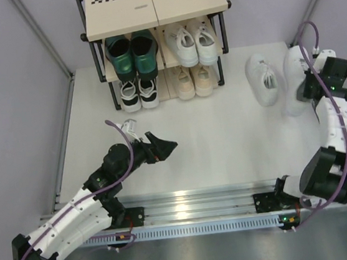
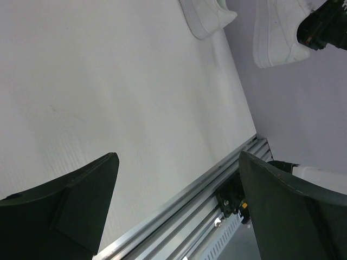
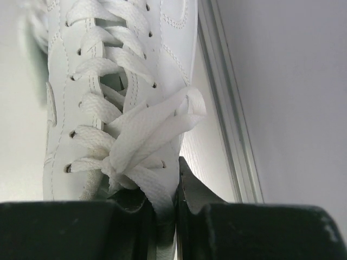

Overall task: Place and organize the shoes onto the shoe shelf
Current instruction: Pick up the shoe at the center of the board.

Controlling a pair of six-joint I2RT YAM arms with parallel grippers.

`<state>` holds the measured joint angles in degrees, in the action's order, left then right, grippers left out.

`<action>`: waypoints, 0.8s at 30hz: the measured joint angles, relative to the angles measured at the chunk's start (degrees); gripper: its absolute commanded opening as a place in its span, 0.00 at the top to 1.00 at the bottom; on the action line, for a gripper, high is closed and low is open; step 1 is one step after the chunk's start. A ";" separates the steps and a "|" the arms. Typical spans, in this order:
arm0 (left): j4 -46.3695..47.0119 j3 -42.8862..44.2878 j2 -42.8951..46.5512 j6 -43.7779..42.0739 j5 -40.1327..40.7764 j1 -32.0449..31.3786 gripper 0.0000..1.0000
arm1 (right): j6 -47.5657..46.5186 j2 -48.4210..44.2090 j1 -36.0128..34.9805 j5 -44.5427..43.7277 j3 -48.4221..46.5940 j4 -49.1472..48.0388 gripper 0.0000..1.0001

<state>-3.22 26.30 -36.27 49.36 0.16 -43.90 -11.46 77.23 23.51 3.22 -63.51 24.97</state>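
The shoe shelf (image 1: 153,7) stands at the far edge. Its middle tier holds glossy dark green shoes (image 1: 130,52) and a pair of white sneakers (image 1: 192,43). Its bottom tier holds black-and-white sneakers (image 1: 138,93) and beige sneakers (image 1: 193,80). One loose white sneaker (image 1: 262,79) lies on the table to the shelf's right. My right gripper (image 1: 309,86) is shut on the side wall of the other white sneaker (image 1: 294,78) at the right edge; the wrist view shows its laces (image 3: 108,65) between the jaws (image 3: 176,179). My left gripper (image 1: 166,146) is open and empty over mid table (image 2: 179,162).
The purple right wall (image 3: 293,81) and the table's metal edge strip (image 3: 227,108) run close beside the held sneaker. An aluminium rail (image 1: 188,200) with the arm bases crosses the near edge. Purple walls close the left and right sides.
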 measured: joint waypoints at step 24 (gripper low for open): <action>14.05 9.92 -18.12 -0.76 -4.83 -2.38 0.02 | 4.04 -22.99 -34.27 22.08 2.08 13.64 1.00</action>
<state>10.83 36.23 -54.39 48.60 -4.67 -46.28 -7.42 54.24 -10.76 25.30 -61.43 38.61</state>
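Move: The right hand already holds the white shoe aloft by its collar, the shoe's middle about 5 cm ahead, 2 cm left and slightly below. The open left gripper it heads for is roughly 58 cm left, 16 cm back, about level. The other white shoe lies some 14 cm ahead, 11 cm left, 14 cm down; the beige pair 17 cm ahead, 44 cm left, 12 cm down. From the left hand the held shoe is about 21 cm ahead, 56 cm right. Right hand swings the pinched shoe about 27 cm left, rising and turning counter-clockwise, towards the approaching left gripper. ##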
